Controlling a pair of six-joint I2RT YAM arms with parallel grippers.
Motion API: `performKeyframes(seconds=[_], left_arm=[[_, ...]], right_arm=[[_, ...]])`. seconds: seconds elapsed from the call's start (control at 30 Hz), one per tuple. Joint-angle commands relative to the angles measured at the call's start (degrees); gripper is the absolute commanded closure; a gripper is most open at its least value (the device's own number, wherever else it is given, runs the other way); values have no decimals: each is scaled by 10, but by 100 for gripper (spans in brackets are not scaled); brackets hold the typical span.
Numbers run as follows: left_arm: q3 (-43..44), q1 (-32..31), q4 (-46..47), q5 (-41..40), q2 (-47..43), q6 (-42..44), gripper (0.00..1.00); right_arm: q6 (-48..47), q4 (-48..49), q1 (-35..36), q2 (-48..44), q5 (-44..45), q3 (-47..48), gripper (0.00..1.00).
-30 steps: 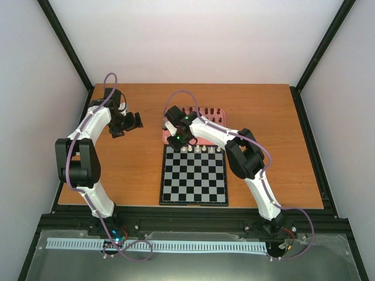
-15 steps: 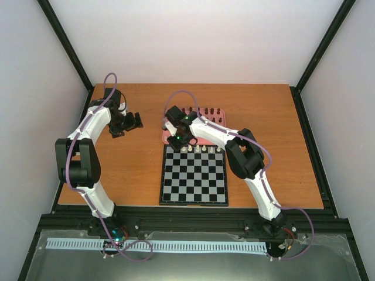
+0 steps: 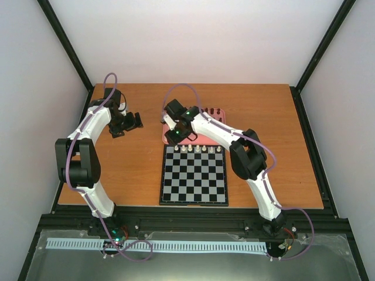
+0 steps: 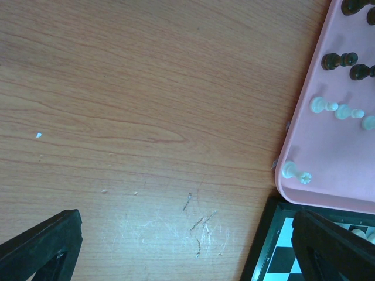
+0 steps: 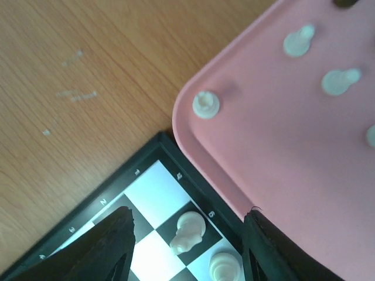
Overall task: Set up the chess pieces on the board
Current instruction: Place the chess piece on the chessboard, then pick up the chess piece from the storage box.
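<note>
The checkered board (image 3: 193, 175) lies at mid-table with a row of white chess pieces (image 3: 198, 150) along its far edge. My right gripper (image 3: 176, 136) is open over the board's far-left corner. In the right wrist view its jaws (image 5: 187, 249) stand wide apart around a white knight (image 5: 188, 232) that stands free on a dark square, with another white piece (image 5: 225, 267) beside it. My left gripper (image 3: 132, 122) is open and empty over bare wood (image 4: 187, 252), left of the tray.
The pink tray (image 3: 218, 121) lies behind the board and holds loose white pieces (image 5: 206, 104) and dark pieces (image 4: 338, 60). Its near rim (image 5: 234, 193) touches the board's border. The right arm crosses over the tray.
My right gripper has drawn back a little from the board's far row toward the tray. The left arm has not moved.
</note>
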Motion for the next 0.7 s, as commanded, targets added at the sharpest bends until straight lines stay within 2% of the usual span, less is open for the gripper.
performKeyframes(seconds=[0.0, 0.37, 0.67], left_arm=[[4, -1, 7, 6, -15, -7, 0], [8, -1, 4, 10, -16, -10, 0], [3, -1, 10, 16, -14, -14, 0]], right_arm=[[-5, -13, 4, -16, 9, 53, 48], [5, -11, -14, 89, -41, 164, 47], [13, 2, -24, 124, -62, 182, 48]])
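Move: The last white piece in the tray, the rook in its near left corner, lies about 5 cm ahead of my right hand, 4 cm to its left and 5 cm below. The knight I just set on the board stands some 4 cm under this hand and 1 cm back, with the white bishop 3 cm to its right. The nearest white pawn is about 5 cm beyond the rook and 1 cm to its right. From my left hand the rook is roughly 15 cm right, 2 cm ahead and 9 cm down. Already clear of the knight, I carry my empty right hand in an arc from the board over to the tray corner: up about 5 cm while going forward and left, then down some 6 cm towards the rook, about 5 cm across the table in all. I keep the fingers half open and haven't touched the rook yet. ##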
